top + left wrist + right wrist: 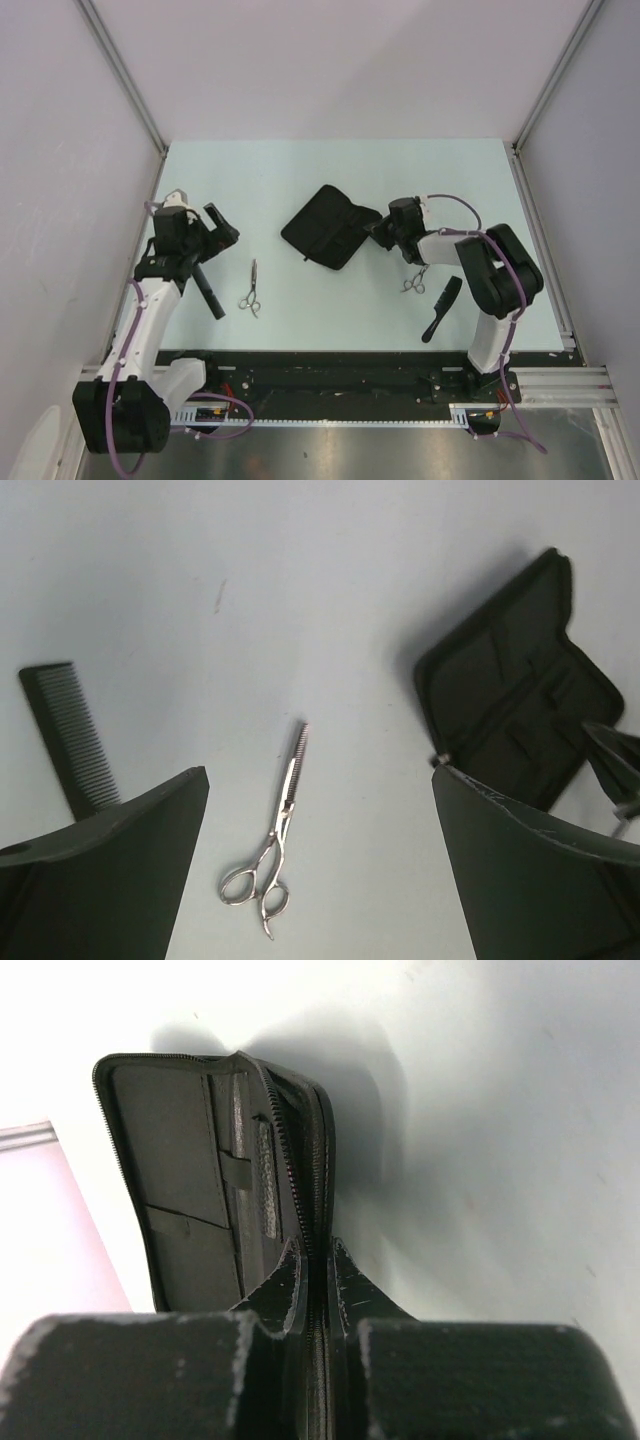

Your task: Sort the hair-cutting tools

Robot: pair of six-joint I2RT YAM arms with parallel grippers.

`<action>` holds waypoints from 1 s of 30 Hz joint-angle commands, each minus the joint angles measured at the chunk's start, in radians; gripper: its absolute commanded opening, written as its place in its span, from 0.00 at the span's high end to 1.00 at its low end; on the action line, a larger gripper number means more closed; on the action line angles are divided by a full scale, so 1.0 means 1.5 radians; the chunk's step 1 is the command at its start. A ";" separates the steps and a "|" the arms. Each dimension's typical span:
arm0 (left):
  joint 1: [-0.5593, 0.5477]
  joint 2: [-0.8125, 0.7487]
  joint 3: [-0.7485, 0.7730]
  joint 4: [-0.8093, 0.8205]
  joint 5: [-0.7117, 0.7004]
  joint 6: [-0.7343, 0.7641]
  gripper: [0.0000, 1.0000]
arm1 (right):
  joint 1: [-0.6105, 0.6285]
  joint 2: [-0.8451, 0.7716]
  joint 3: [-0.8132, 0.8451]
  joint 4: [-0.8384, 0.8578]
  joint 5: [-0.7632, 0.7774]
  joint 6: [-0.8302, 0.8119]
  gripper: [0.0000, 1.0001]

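One pair of silver scissors (pixel 250 290) (pixel 275 835) lies on the left of the table, with a long narrow black comb (pixel 208 290) (pixel 70 735) beside it. My left gripper (pixel 207 245) (pixel 320 775) hangs open above them, holding nothing. A second pair of scissors (pixel 414 280) and a black handled comb (pixel 441 308) lie at the right, near my right arm. The right gripper (pixel 378 232) (pixel 315 1250) is shut on the zipper edge of the open black case (pixel 330 227) (pixel 190 1160) (pixel 520 710), whose inner pockets show.
The pale table (pixel 300 170) is walled by white panels at the back and both sides. A black rail with the arm bases runs along the near edge.
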 commanded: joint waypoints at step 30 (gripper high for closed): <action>0.086 0.307 0.063 -0.114 -0.248 -0.025 0.00 | -0.011 -0.389 -0.169 -0.327 0.004 -0.267 0.21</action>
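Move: The right hand already pinches the right edge of the open black case; the case's middle lies about 11 cm to its left, level ahead. The right scissors are some 14 cm back and 14 cm right of this hand, the handled comb 27 cm back and 19 cm right. From the open left hand, the left comb is about 7 cm back, 8 cm left and 15 cm below, with the thinning scissors equally far back, 4 cm right. Right drags case back, releases it, swings right toward scissors; open left sinks about 12 cm, leftward toward comb. ##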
